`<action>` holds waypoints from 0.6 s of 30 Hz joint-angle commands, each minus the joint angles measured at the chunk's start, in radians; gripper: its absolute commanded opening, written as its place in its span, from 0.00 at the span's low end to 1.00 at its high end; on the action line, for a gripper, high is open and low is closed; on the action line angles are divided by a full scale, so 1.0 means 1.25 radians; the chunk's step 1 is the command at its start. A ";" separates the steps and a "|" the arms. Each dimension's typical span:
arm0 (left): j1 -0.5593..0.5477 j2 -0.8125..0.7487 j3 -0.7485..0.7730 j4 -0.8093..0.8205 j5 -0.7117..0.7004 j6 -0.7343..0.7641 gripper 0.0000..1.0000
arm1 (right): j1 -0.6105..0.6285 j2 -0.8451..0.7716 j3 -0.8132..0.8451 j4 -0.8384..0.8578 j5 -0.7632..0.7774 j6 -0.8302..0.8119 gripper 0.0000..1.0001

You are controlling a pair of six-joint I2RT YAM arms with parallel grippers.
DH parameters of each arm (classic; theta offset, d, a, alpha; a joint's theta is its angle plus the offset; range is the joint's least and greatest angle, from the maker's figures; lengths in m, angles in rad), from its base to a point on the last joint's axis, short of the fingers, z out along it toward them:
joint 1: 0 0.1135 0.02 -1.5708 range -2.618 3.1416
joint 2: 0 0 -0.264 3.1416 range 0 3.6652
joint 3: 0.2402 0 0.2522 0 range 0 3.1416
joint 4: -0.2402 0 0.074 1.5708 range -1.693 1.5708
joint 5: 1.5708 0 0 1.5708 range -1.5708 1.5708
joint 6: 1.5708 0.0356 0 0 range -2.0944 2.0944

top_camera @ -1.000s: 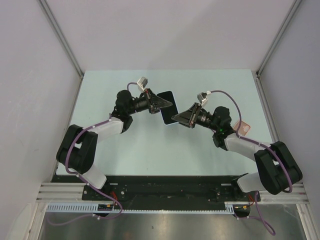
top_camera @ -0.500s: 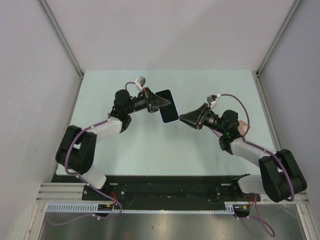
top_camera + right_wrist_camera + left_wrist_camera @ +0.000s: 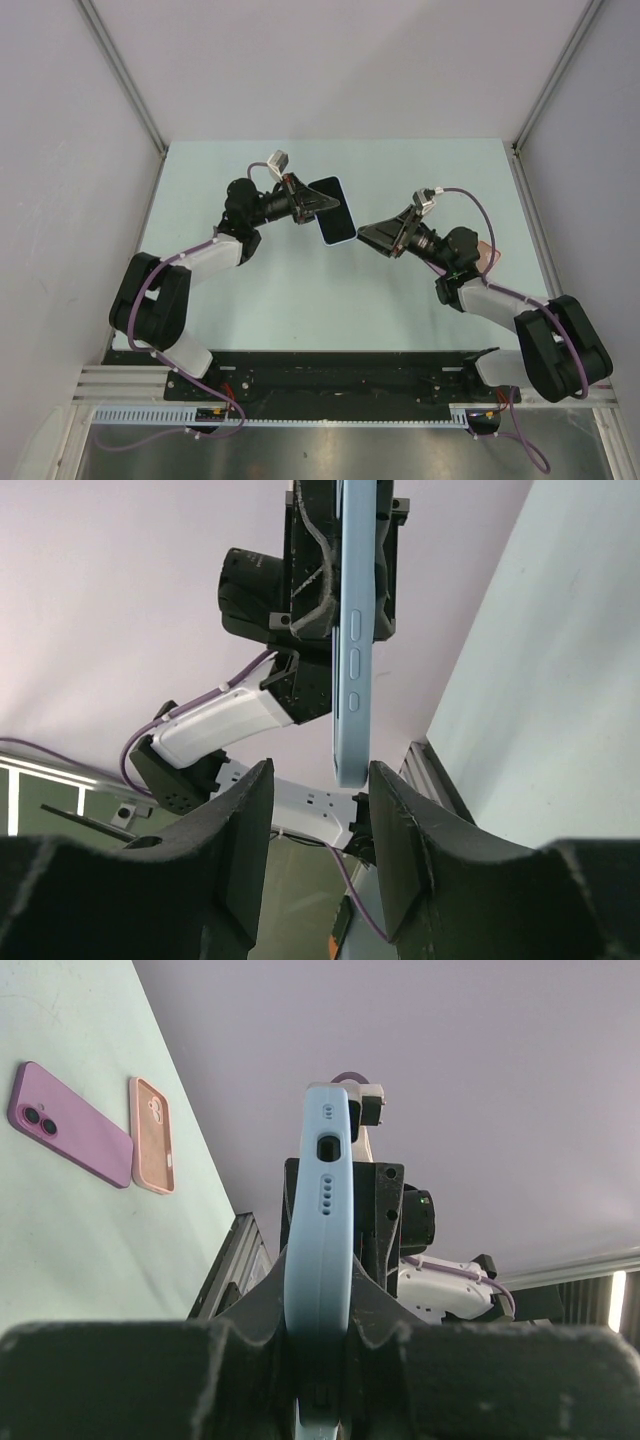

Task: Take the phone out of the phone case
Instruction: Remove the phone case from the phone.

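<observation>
The phone [image 3: 331,208], dark screen up, sits in its light blue phone case [image 3: 341,241] and is held in the air over the table. My left gripper [image 3: 316,204] is shut on its left end; the left wrist view shows the case's edge [image 3: 318,1230] clamped between both fingers [image 3: 395,1310]. My right gripper [image 3: 366,236] stands open just right of the phone's near corner. In the right wrist view the case's lower end [image 3: 354,680] hangs just beyond the open fingertips [image 3: 398,810], touching neither.
A pink phone [image 3: 68,1136] and a peach-coloured case [image 3: 152,1148] lie flat on the pale green table [image 3: 300,290], at its right side behind the right arm [image 3: 487,254]. Grey walls enclose the table on three sides.
My right gripper has opened and pulled back to the right, off the phone's near end. The left gripper keeps its grip and has carried the phone slightly toward the back.
</observation>
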 commanded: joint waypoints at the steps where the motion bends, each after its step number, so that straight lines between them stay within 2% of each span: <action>1: 0.003 -0.052 0.004 0.064 -0.009 -0.026 0.00 | 0.013 0.026 -0.002 0.112 0.035 0.028 0.47; 5: 0.003 -0.056 0.004 0.074 -0.014 -0.036 0.00 | 0.030 0.077 -0.002 0.167 0.041 0.049 0.44; 8: 0.003 -0.058 0.009 0.069 -0.014 -0.037 0.00 | 0.044 0.135 -0.002 0.269 0.047 0.085 0.26; 9: 0.003 -0.059 0.010 0.068 -0.018 -0.037 0.00 | 0.047 0.149 -0.002 0.300 0.047 0.122 0.14; 11: 0.003 -0.065 0.011 0.065 -0.020 -0.038 0.00 | 0.052 0.201 -0.003 0.397 0.063 0.162 0.00; 14: 0.003 -0.070 0.016 0.068 -0.027 -0.041 0.00 | 0.079 0.232 -0.005 0.433 0.121 0.254 0.00; 18: -0.004 -0.078 0.026 0.197 -0.014 -0.074 0.00 | 0.134 0.228 0.016 0.434 0.202 0.312 0.00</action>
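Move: The left gripper still holds the blue phone case with the phone in it, screen up. The case corner nearest the right gripper lies about 2 cm left, 1 cm ahead and 1 cm below that hand's open fingers. From that hand, the left fingers are some 9 cm left and 7 cm ahead; the purple phone is on the table about 22 cm right, 7 cm ahead and 25 cm below. From the left hand the same corner is some 7 cm right and 7 cm back. Leftward, with some forward and downward travel, the right hand moves in about 3.5 cm onto the case's near right corner and shuts its half-open fingers to pinch it. With the pinch made, its wrist rolls and tips the fingers up, some 15 degrees in all, while both hands shift about a centimetre left and forward, the left keeping its grip. ##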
